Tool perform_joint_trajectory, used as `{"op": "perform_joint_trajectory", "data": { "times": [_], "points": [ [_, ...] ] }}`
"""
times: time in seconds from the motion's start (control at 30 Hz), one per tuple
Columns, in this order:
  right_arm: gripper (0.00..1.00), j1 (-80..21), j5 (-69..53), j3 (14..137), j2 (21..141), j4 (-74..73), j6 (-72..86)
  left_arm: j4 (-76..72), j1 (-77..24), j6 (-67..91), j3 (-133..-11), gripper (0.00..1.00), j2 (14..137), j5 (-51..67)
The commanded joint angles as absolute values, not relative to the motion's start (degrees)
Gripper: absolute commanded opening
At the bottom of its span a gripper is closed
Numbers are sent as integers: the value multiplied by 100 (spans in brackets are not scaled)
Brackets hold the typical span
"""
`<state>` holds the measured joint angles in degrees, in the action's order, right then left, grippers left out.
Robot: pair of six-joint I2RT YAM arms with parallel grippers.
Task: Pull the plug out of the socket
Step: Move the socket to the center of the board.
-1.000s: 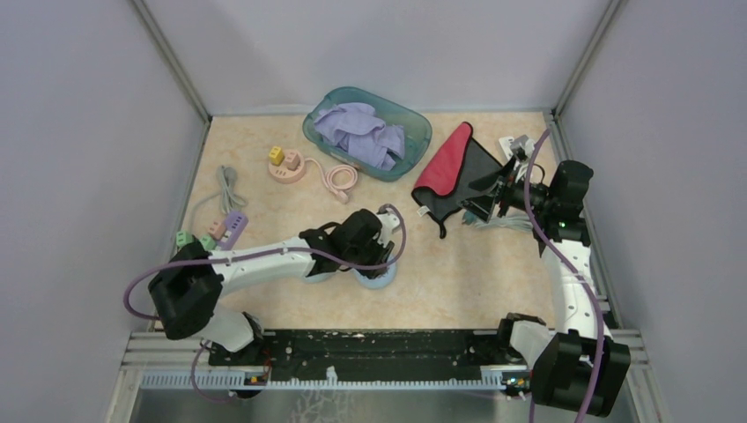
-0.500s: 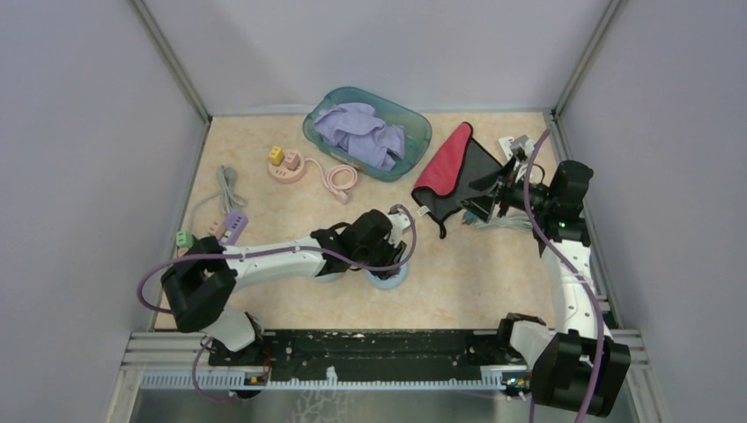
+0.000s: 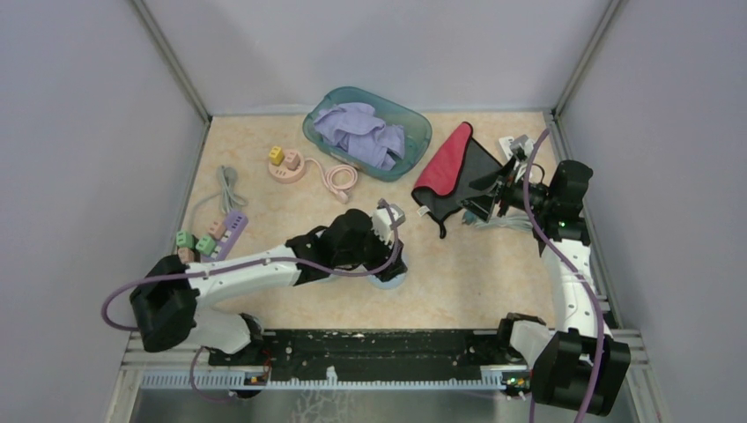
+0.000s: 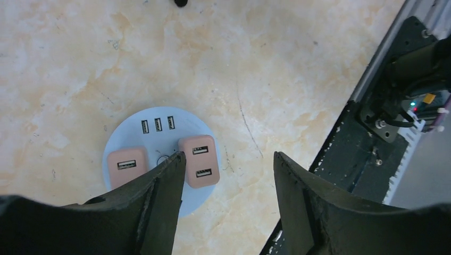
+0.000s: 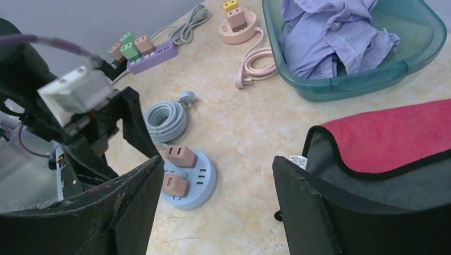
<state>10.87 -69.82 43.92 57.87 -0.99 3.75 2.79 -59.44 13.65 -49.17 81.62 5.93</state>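
Observation:
The round blue socket [image 4: 159, 139] lies on the table with two pink plugs on its top. The single-port plug [image 4: 126, 166] sits toward one side. The two-port plug [image 4: 200, 161] sits at the disc's rim; I cannot tell how deep it is seated. My left gripper [image 4: 228, 155] hovers right above the socket [image 3: 392, 280], open and empty, its left finger [image 4: 159, 196] overlapping the disc beside the two-port plug. My right gripper [image 5: 218, 159] hangs open and empty at the right, over the cloth's edge, facing the socket [image 5: 190, 180].
The socket's grey coiled cable [image 5: 165, 118] lies to the left of it. A purple power strip [image 3: 227, 227] and a pink round socket [image 3: 286, 165] sit at the left. A teal basin [image 3: 414, 123] of lilac clothing stands at the back, a red-and-black cloth [image 3: 454, 172] at the right.
My left gripper's jaws have spread apart above the blue socket, and the left arm swung right, then back a little left. The right arm has not moved.

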Motion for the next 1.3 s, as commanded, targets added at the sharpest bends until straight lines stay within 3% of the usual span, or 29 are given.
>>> {"op": "perform_joint_trajectory", "data": {
  "times": [0.0,0.37,0.63,0.83,1.0,1.27],
  "points": [
    [75,1030,-7039,4465,5785,28,229,-695,-5977,1302,-4413,68,7439,785],
    [75,1023,-7153,4353,5779,287,330,-1460,-5967,1308,-3776,72,6523,168],
    [75,1027,-7156,4325,5803,350,352,-1646,-5945,518,-2875,100,5119,-2596],
    [75,1009,-7039,4307,5811,320,258,-3130,-5617,-1015,-1597,100,4007,-3872],
    [75,882,-6700,4277,5779,53,-219,-3451,-4239,-702,-908,100,3535,-3745],
    [76,-614,-5467,4028,5904,-124,-1367,-4733,-3289,-986,-194,100,4039,-3763]
  ]
}}
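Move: The blue round socket with its two pink plugs already lies free on the board, about 4 cm ahead of the left hand, 2 cm to its left and some 6 cm below. The coiled blue cable is about 17 cm to that hand's left and 4 cm ahead; the purple socket some 42 cm left and 11 cm ahead. From the right hand, the blue socket lies roughly 17 cm left, 8 cm back and 21 cm below. The blue round socket is left behind by the left hand, already off it: the hand rises about 5 cm, then sweeps some 30 cm left and 10 cm forward, over the coil towards the purple socket, sinking again late. Its wrist swings counter-clockwise and tips up until the fingers point forward, opening fully. Late on, the right hand, still open, starts left and slightly down towards the blue socket. ##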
